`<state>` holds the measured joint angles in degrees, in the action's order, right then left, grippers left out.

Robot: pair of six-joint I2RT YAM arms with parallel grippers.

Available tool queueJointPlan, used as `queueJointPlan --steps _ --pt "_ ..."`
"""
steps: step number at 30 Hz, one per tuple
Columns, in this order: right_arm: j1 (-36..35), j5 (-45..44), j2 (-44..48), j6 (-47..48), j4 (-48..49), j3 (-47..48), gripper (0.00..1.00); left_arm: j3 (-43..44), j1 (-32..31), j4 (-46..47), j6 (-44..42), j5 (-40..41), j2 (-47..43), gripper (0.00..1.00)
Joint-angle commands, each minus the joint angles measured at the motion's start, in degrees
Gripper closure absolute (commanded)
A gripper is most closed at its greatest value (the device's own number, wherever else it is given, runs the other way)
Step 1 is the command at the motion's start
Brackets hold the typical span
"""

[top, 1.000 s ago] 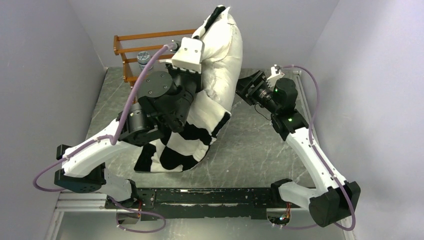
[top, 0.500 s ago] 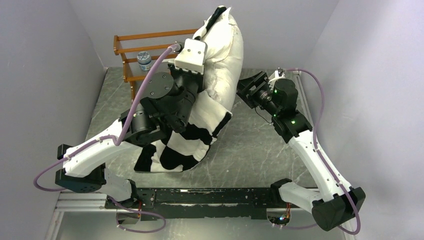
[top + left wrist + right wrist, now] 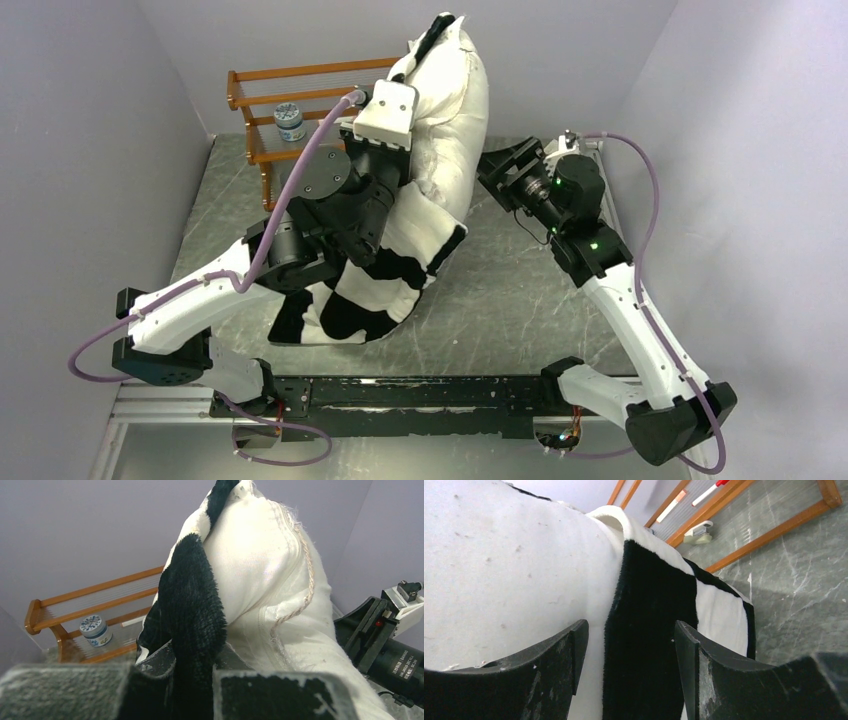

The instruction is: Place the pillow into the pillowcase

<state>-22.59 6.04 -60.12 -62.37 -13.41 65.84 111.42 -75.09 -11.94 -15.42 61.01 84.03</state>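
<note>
The white pillow (image 3: 450,110) stands on end at the back of the table, its lower part inside the black-and-white checkered pillowcase (image 3: 370,290). My left gripper (image 3: 398,82) is raised against the pillow's left side and is shut on a black plush fold of the pillowcase (image 3: 192,600), which it holds up beside the pillow (image 3: 255,555). In the left wrist view the gripper (image 3: 192,680) pinches that fold between its pads. My right gripper (image 3: 497,170) is open at the pillow's right side. Its jaws (image 3: 630,630) straddle the pillowcase's black edge (image 3: 654,595), which lies against the pillow (image 3: 514,570).
A wooden rack (image 3: 270,100) stands at the back left with a small patterned jar (image 3: 290,120) on it. A stapler (image 3: 698,530) lies by the rack. Walls close in on three sides of the grey marbled table (image 3: 520,290).
My left gripper has held the pillowcase fold in place beside the pillow. My right gripper has shifted a little toward the back right, still open.
</note>
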Motion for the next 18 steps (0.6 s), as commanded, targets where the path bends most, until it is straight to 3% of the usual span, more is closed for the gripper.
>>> queueJointPlan --steps 1,6,11,12,13,15,18 --pt "-1.44 -0.08 -1.13 1.34 -0.17 0.14 0.34 1.92 -0.14 6.88 -2.47 -2.72 -1.94 0.95" --pt "-3.55 -2.78 -5.28 4.26 -3.67 2.33 0.38 1.54 -0.14 7.32 -2.05 -3.22 -2.27 0.95" --pt "-6.31 -4.14 -9.48 5.84 -4.05 5.09 0.49 0.91 -0.14 8.15 -2.69 -3.24 -2.58 0.95" --pt "-6.72 -4.34 -10.33 6.19 -4.11 6.02 0.53 0.46 -0.14 8.87 -2.93 -3.12 -2.82 0.95" --pt "-6.79 -4.11 -11.11 6.74 -3.83 7.16 0.64 -0.23 -0.14 9.47 -3.38 -3.21 -3.04 0.95" --pt "-6.78 -4.92 -12.11 9.33 -3.32 11.14 1.0 -0.73 -0.14 9.85 -3.64 -3.63 -3.52 0.95" --pt "-6.91 -4.76 -12.68 16.23 0.0 21.5 1.0 -1.17 -0.14 9.24 -3.76 -3.61 -3.77 0.95"
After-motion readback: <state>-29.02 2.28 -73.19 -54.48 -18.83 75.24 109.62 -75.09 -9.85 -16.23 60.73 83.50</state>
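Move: The near, right-hand stretch of the pillowcase's black rim lies about 3 cm ahead of the right hand, 5 cm to its left and 5 cm below. The white pillow bulges close by, its middle some 3 cm ahead, 9 cm left and 11 cm above that hand; the checkered lower case hangs about 8 cm back, 17 cm left and 22 cm lower. From the left hand, that black rim is roughly 10 cm ahead, 18 cm right and 20 cm below. The pillowcase's black rim beneath the pillow is what the right hand goes for: open at first, it dips about 5 cm while reaching left and a little forward, rolling some 10 degrees so its left side drops. The fingers then shut and pinch the cloth as the hand starts back up a little, still edging left and forward. The left hand stays put, keeping its hold on the case's upper edge. ##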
